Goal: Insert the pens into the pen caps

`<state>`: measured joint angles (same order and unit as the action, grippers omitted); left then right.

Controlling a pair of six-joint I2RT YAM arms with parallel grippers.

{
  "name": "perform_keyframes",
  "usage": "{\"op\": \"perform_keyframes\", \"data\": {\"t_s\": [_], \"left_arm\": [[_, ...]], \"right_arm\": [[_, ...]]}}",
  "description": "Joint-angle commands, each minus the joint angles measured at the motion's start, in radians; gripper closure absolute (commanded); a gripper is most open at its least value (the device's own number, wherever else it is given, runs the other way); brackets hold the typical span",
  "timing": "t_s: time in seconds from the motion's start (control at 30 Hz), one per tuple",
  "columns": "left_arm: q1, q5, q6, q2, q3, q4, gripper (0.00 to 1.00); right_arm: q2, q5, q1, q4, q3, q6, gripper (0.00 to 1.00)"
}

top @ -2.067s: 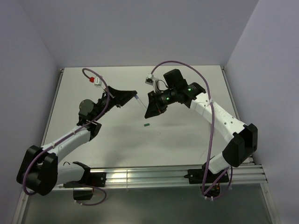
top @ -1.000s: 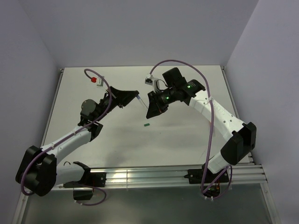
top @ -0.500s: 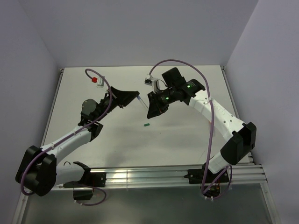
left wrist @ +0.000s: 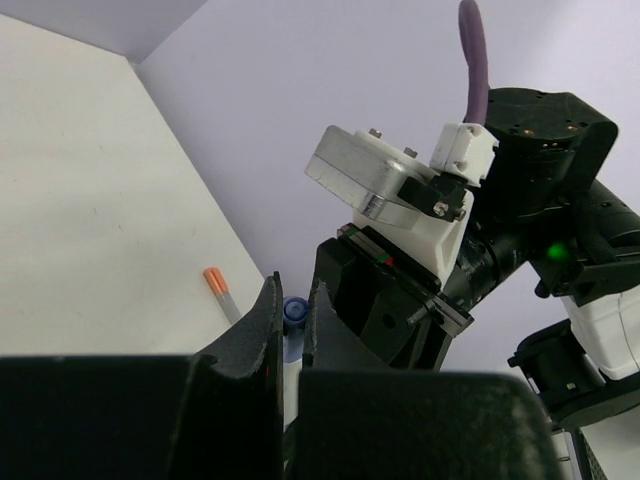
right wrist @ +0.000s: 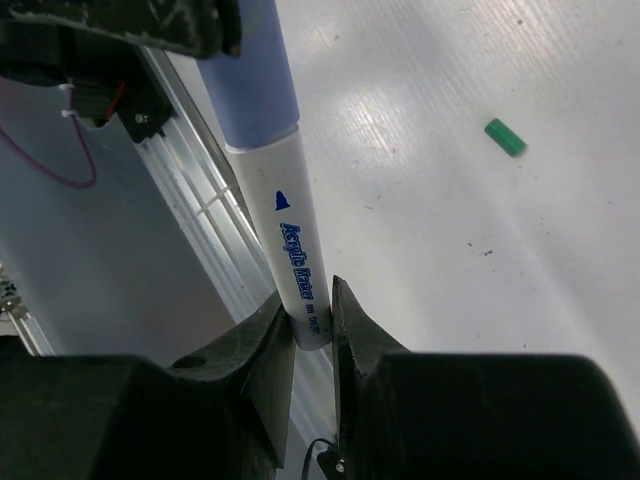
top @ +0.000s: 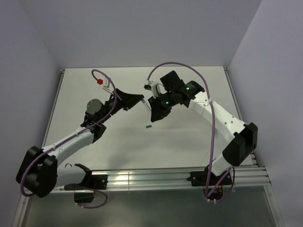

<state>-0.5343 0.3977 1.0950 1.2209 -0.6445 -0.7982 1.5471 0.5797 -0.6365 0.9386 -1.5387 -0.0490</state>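
A white pen (right wrist: 300, 260) printed "Acrylic Marker" is held in the air, with my right gripper (right wrist: 307, 295) shut on its lower barrel. Its far end sits inside the blue pen cap (right wrist: 250, 75). My left gripper (left wrist: 295, 287) is shut on that blue cap (left wrist: 294, 312). In the top view the two grippers meet tip to tip above the table's middle, left gripper (top: 141, 98) and right gripper (top: 152, 110), with a short stretch of pen (top: 146, 104) between them. The green pen cap (top: 148, 126) lies loose on the table (top: 189, 137). A greyish pen with an orange end (left wrist: 221, 289) lies on the table behind.
The green cap (right wrist: 505, 137) lies on the table below and in front of the grippers. Purple cables (top: 208, 99) arc over both arms. The aluminium rail (top: 156, 178) runs along the near edge, and the walls close in the table's back and sides.
The left gripper has shifted a little down and right and the right wrist has turned, so the tips stand closer and less pen shows between them.
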Motion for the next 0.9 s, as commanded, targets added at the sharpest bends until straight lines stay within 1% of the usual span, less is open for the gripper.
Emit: {"op": "perform_keyframes", "data": {"t_s": [0.0, 0.1, 0.2, 0.33, 0.47, 0.5, 0.63, 0.87], "left_arm": [[-0.156, 0.432, 0.008, 0.029, 0.068, 0.333, 1.00], [-0.156, 0.423, -0.015, 0.020, 0.074, 0.356, 1.00], [-0.144, 0.431, -0.017, 0.012, 0.071, 0.340, 1.00], [-0.104, 0.464, 0.005, 0.015, 0.043, 0.251, 1.00], [-0.060, 0.541, 0.019, 0.025, 0.003, 0.133, 1.00], [-0.056, 0.552, 0.019, 0.025, -0.001, 0.117, 1.00], [-0.049, 0.575, 0.031, 0.009, -0.029, 0.062, 0.96], [0.022, 0.573, 0.046, -0.009, -0.035, 0.053, 1.00]], "right_arm": [[-0.012, -0.092, 0.023, -0.597, -0.167, 0.012, 1.00], [-0.015, -0.092, 0.026, -0.597, -0.167, 0.015, 1.00], [-0.019, -0.072, 0.029, -0.597, -0.169, 0.021, 1.00], [-0.022, 0.003, 0.035, -0.598, -0.156, 0.041, 1.00], [-0.036, 0.063, 0.040, -0.598, -0.135, 0.047, 1.00], [-0.042, 0.074, 0.041, -0.598, -0.130, 0.078, 1.00], [-0.064, 0.120, 0.047, -0.606, -0.112, 0.097, 1.00], [-0.091, 0.160, 0.073, -0.624, -0.087, 0.133, 1.00]]}}
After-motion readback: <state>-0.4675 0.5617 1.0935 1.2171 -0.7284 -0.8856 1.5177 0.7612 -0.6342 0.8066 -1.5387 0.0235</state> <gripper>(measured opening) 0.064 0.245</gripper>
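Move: The capped pen already bridges the two hands. From the left fingers, still on its blue cap, the white barrel's middle lies some 3 cm back, 3 cm right and 5 cm lower; the green cap is on the table about 7 cm ahead and 2 cm right, the orange-capped pen about 2 cm ahead and 35 cm right, both some 30 cm lower. From the right fingers, pinching the barrel's rear, the blue cap is about 4 cm ahead, 4 cm left and 6 cm up. Still pinching the pen from both ends, left fingers on the blue cap and right on the barrel's rear, the two hands dip together by under a centimetre, then turn back and rise clear of the table: the left about 5 cm, the right 4 cm and also 2 to 3 cm left. Both wrists tilt their fingertips upward some 10 degrees, and neither hand opens. ##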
